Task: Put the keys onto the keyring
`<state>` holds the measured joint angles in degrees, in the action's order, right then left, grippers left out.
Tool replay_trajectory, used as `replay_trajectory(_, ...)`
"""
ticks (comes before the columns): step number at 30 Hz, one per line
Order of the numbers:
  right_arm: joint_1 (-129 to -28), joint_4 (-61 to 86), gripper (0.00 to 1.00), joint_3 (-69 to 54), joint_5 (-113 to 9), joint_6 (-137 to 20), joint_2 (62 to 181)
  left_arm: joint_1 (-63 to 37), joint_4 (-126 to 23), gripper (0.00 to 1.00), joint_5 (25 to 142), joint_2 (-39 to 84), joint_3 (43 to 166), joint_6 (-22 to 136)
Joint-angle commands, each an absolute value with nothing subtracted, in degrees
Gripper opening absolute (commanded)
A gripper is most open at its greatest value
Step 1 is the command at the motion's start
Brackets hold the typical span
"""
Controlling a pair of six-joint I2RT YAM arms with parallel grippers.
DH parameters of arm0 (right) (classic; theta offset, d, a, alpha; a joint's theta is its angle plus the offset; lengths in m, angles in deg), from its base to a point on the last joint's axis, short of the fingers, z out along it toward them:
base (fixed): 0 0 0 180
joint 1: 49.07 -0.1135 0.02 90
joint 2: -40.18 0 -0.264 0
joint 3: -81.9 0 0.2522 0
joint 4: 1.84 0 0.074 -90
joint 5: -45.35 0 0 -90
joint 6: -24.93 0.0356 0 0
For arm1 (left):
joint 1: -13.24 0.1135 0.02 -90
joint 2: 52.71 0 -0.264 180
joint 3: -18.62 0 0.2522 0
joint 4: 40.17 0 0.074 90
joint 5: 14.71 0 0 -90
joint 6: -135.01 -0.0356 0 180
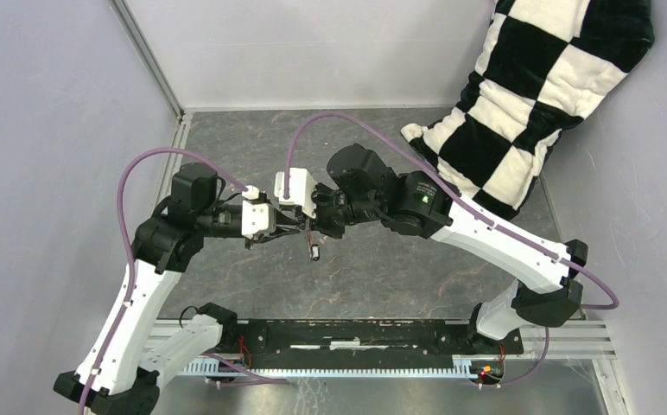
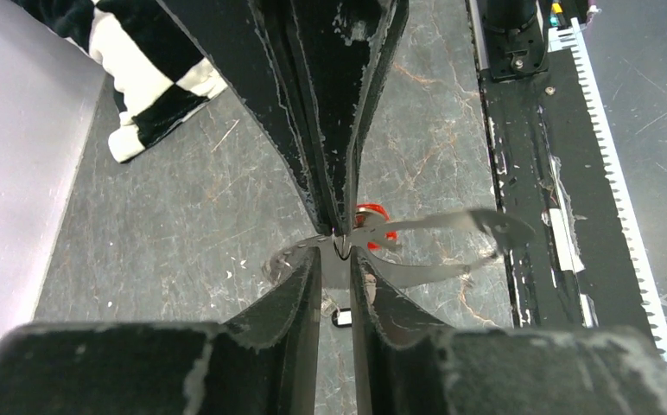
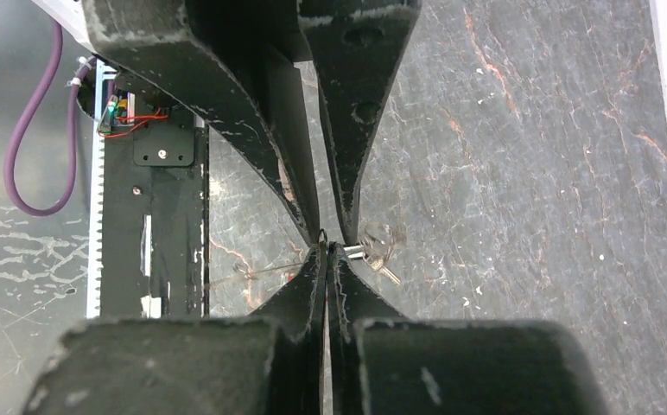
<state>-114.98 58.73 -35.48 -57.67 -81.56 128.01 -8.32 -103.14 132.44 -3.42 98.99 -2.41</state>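
Both grippers meet tip to tip above the middle of the table. The keyring (image 2: 451,223) is a thin grey metal hoop held in the air, level between them. My right gripper (image 3: 326,251) is shut on its edge, where a small wire loop shows. My left gripper (image 2: 337,259) has its jaws a narrow gap apart, and the hoop's band fills that gap at the tips. Whether the pads press on it I cannot tell. The red key (image 2: 373,214) sits at the hoop behind the right fingers (image 2: 330,104). The black key (image 1: 314,252) with a pale spot dangles below.
A black-and-white checkered cushion (image 1: 537,86) leans in the far right corner. A black rail (image 1: 356,337) with a toothed strip runs along the near edge between the arm bases. Grey walls close in the marbled table (image 1: 382,277) on the left and back.
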Motion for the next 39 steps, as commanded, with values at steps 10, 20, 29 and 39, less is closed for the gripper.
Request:
replay_trajectory(10,-117.19,59.38,0.0,-40.76,-55.54,-82.64,129.98,-10.07,-104.09,0.13,131.66,-2.98,100.36,-3.68)
replay_trajectory(20,-117.46,52.8,0.38,-38.17,-50.2,-79.07,125.48,-10.51,-101.16,0.02,133.79,-4.07,99.43,-0.9)
replay_trajectory(29,-116.37,31.62,0.62,-16.19,-44.06,-71.39,105.83,-10.52,-59.39,0.02,131.95,-13.14,87.05,35.25)
replay_trajectory(39,-116.4,25.44,0.64,-9.01,-44.34,-69.91,104.1,-10.53,-44.29,0.02,129.78,-12.49,85.79,47.97)
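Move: At the left fingertips, still parted, the small wire ring on the keyring's rim sits level, about 1 cm to the right; the right hand already pinches this ring at its own hand point. From the left hand, the keyring plate's middle is about 4 cm back, straight below by 1 cm; the red tag hangs 2 cm back, 1 cm right and 3 cm below; the black tag lies on the table, some 7 cm back, 1 cm right and 28 cm below. Closing its fingers on the small wire ring, the left hand takes the keyring over while the right hand keeps its pinch nearly in place. The right fingers then open wide and draw away about 6 cm right and 9 cm up, tipping up some 30 degrees. The left keeps its grip and lifts about 8 cm, drifting 2 cm right and tilting its fingertips upward about 25 degrees. ##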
